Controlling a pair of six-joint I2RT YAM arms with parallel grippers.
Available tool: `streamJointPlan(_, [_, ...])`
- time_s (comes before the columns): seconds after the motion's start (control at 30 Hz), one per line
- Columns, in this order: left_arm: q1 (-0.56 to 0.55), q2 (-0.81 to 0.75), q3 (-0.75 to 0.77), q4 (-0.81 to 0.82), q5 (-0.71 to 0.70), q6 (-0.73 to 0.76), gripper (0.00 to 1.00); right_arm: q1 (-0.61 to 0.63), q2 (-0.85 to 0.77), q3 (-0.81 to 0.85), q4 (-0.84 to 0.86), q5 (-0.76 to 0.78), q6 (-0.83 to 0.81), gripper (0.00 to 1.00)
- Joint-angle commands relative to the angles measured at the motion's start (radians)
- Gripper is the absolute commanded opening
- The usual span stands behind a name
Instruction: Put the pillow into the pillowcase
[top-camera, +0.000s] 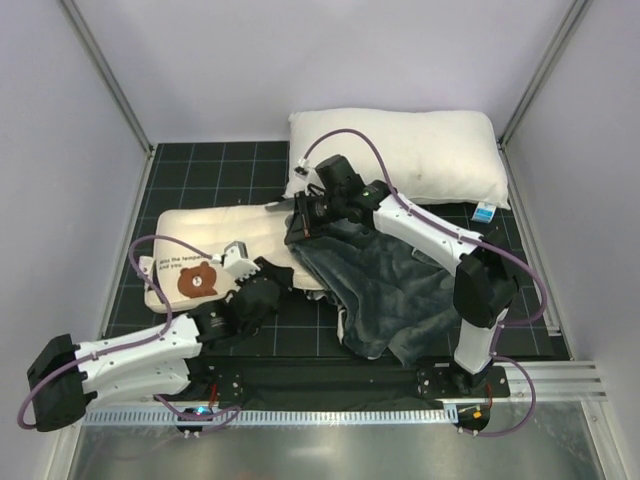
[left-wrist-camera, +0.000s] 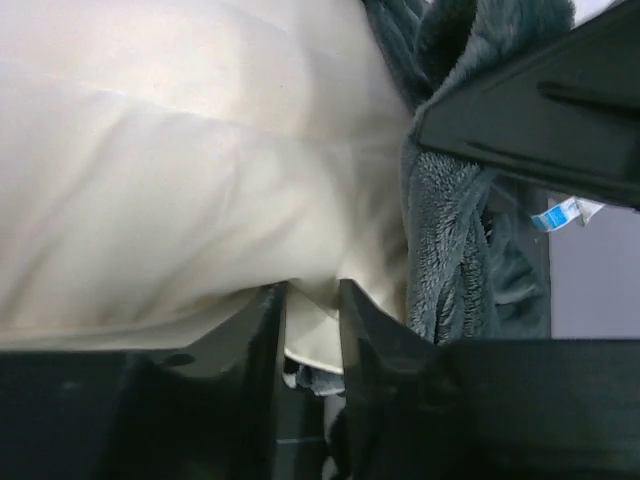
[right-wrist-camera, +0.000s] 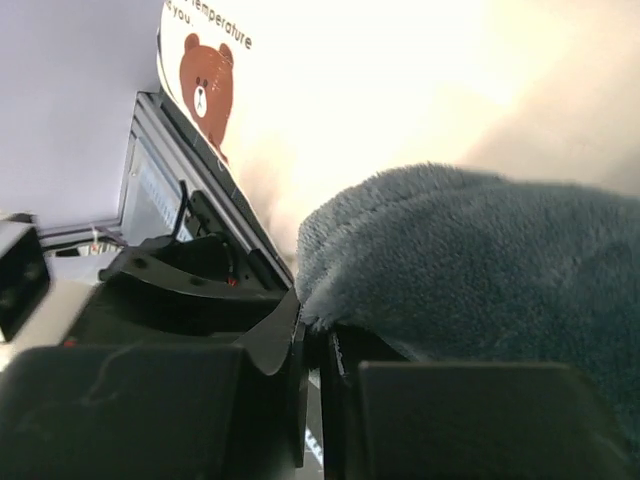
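The cream pillow (top-camera: 215, 240) lies at the left of the mat, its brown bear face (top-camera: 197, 281) at the near end. Its right end meets the dark grey pillowcase (top-camera: 385, 285), crumpled at centre right. My left gripper (top-camera: 278, 272) is at the pillow's near right edge. In the left wrist view it (left-wrist-camera: 312, 300) is partly open around a fold of the pillow (left-wrist-camera: 180, 180), beside the pillowcase (left-wrist-camera: 450, 220). My right gripper (top-camera: 300, 222) is at the pillowcase's far left corner. Its wrist view shows it (right-wrist-camera: 315, 320) shut on the pillowcase's (right-wrist-camera: 480, 260) plush edge, lifted over the pillow (right-wrist-camera: 400, 90).
A larger plain white pillow (top-camera: 400, 155) lies at the back of the dark gridded mat (top-camera: 220, 160). A small blue tag (top-camera: 484, 212) sits right of the right arm. Grey walls with metal posts (top-camera: 105, 75) close in the sides.
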Motion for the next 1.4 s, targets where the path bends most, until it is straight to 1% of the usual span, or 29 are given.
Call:
streamJointPlan(0.0, [0.0,-0.101,0.015,-0.186,-0.14,-0.054,0.36,0.004,-0.061,-0.027,0.046,0.076,-0.038,0.11])
streamJointPlan(0.03, [0.015,-0.151,0.019,-0.262,-0.144,-0.048,0.42,0.004,-0.067,-0.04,0.046,0.094,-0.044,0.16])
streamJointPlan(0.07, [0.026,-0.172,0.024,-0.291,-0.134,-0.042,0.52,0.004,-0.082,-0.063,0.049,0.099,-0.044,0.17])
streamJointPlan(0.1, [0.038,-0.192,0.03,-0.316,-0.126,-0.024,0.57,0.003,-0.091,-0.077,0.052,0.104,-0.048,0.21])
streamJointPlan(0.13, [0.065,-0.214,0.033,-0.345,-0.112,-0.014,0.61,0.004,-0.101,-0.089,0.052,0.108,-0.054,0.29])
streamJointPlan(0.17, [0.081,-0.243,0.033,-0.382,-0.1,-0.005,0.68,0.004,-0.108,-0.106,0.049,0.117,-0.061,0.33])
streamJointPlan(0.2, [0.092,-0.258,0.041,-0.406,-0.074,0.003,0.72,0.012,-0.125,-0.113,0.038,0.125,-0.071,0.37])
streamJointPlan(0.23, [0.105,-0.269,0.047,-0.428,-0.062,0.016,0.75,0.018,-0.134,-0.116,0.026,0.134,-0.099,0.45])
streamJointPlan(0.3, [0.147,-0.286,0.064,-0.497,-0.025,0.026,0.84,0.053,-0.156,-0.105,-0.036,0.188,-0.139,0.51])
streamJointPlan(0.33, [0.167,-0.288,0.07,-0.514,-0.011,0.039,0.86,0.067,-0.159,-0.088,-0.061,0.212,-0.157,0.57])
streamJointPlan(0.4, [0.245,-0.282,0.073,-0.546,0.058,0.055,0.89,0.115,-0.167,-0.064,-0.138,0.306,-0.199,0.62])
streamJointPlan(0.43, [0.277,-0.274,0.07,-0.549,0.092,0.068,0.91,0.129,-0.168,-0.042,-0.162,0.344,-0.203,0.65])
streamJointPlan(0.47, [0.346,-0.263,0.067,-0.551,0.124,0.073,0.91,0.138,-0.17,-0.034,-0.201,0.373,-0.205,0.66])
streamJointPlan(0.5, [0.377,-0.26,0.065,-0.551,0.185,0.076,0.91,0.161,-0.17,-0.025,-0.222,0.433,-0.202,0.68])
streamJointPlan(0.57, [0.441,-0.251,0.056,-0.552,0.23,0.085,0.95,0.19,-0.171,-0.005,-0.264,0.485,-0.2,0.69])
streamJointPlan(0.6, [0.447,-0.251,0.053,-0.549,0.248,0.087,0.96,0.21,-0.177,-0.007,-0.275,0.533,-0.199,0.7])
streamJointPlan(0.63, [0.454,-0.248,0.048,-0.549,0.268,0.09,0.97,0.248,-0.182,-0.005,-0.284,0.544,-0.2,0.69])
streamJointPlan(0.73, [0.454,-0.248,0.035,-0.564,0.29,0.089,0.98,0.317,-0.191,-0.034,-0.324,0.666,-0.18,0.7])
streamJointPlan(0.8, [0.454,-0.251,0.018,-0.571,0.294,0.089,1.0,0.379,-0.187,-0.057,-0.327,0.692,-0.177,0.7])
streamJointPlan(0.83, [0.454,-0.254,0.012,-0.568,0.294,0.085,1.0,0.398,-0.182,-0.074,-0.324,0.738,-0.179,0.71])
streamJointPlan(0.87, [0.454,-0.256,-0.002,-0.571,0.29,0.082,1.0,0.429,-0.173,-0.08,-0.303,0.757,-0.189,0.72])
streamJointPlan(0.97, [0.454,-0.266,-0.007,-0.574,0.278,0.072,1.0,0.475,-0.159,-0.113,-0.208,0.743,-0.3,0.79])
streamJointPlan(1.0, [0.454,-0.272,-0.002,-0.578,0.276,0.073,1.0,0.483,-0.16,-0.131,-0.181,0.769,-0.353,0.86])
streamJointPlan(1.1, [0.452,-0.306,0.031,-0.623,0.249,0.098,1.0,0.501,-0.167,-0.165,-0.076,0.788,-0.462,0.96])
streamJointPlan(1.13, [0.454,-0.324,0.041,-0.646,0.23,0.101,1.0,0.508,-0.167,-0.188,-0.022,0.8,-0.532,0.98])
streamJointPlan(1.23, [0.454,-0.367,0.07,-0.736,0.155,0.096,1.0,0.517,-0.17,-0.251,0.098,0.87,-0.645,1.0])
streamJointPlan(1.27, [0.454,-0.422,0.071,-0.767,0.143,0.092,1.0,0.517,-0.17,-0.261,0.122,0.907,-0.668,1.0])
streamJointPlan(1.33, [0.454,-0.493,0.07,-0.779,0.12,0.085,1.0,0.518,-0.157,-0.293,0.173,0.926,-0.721,1.0])
streamJointPlan(1.37, [0.454,-0.58,0.07,-0.788,0.112,0.078,1.0,0.518,-0.15,-0.301,0.213,0.929,-0.773,1.0])
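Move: Some 11 cm back, 4 cm right and 9 cm below the right hand lies the near lip of the pillowcase mouth; the case's far flap is about 8 cm ahead of that hand, level left-right and 8 cm lower. The bear print on the pillow lies roughly 22 cm to the left hand's left, 1 cm back and 7 cm below, while the near lip is 4 cm back, 8 cm right and 6 cm below the left hand. Opening wide, both hands let go: the left leaves its pinch on the pillow and travels about 15 cm left towards the bear print, dipping 5 cm before rising halfway again. The right releases the pillowcase lip and goes about 12 cm back, then slightly forward, sinking 6 cm to the near lip while its wrist rolls some 60 degrees, fingers tipping steeper down. ##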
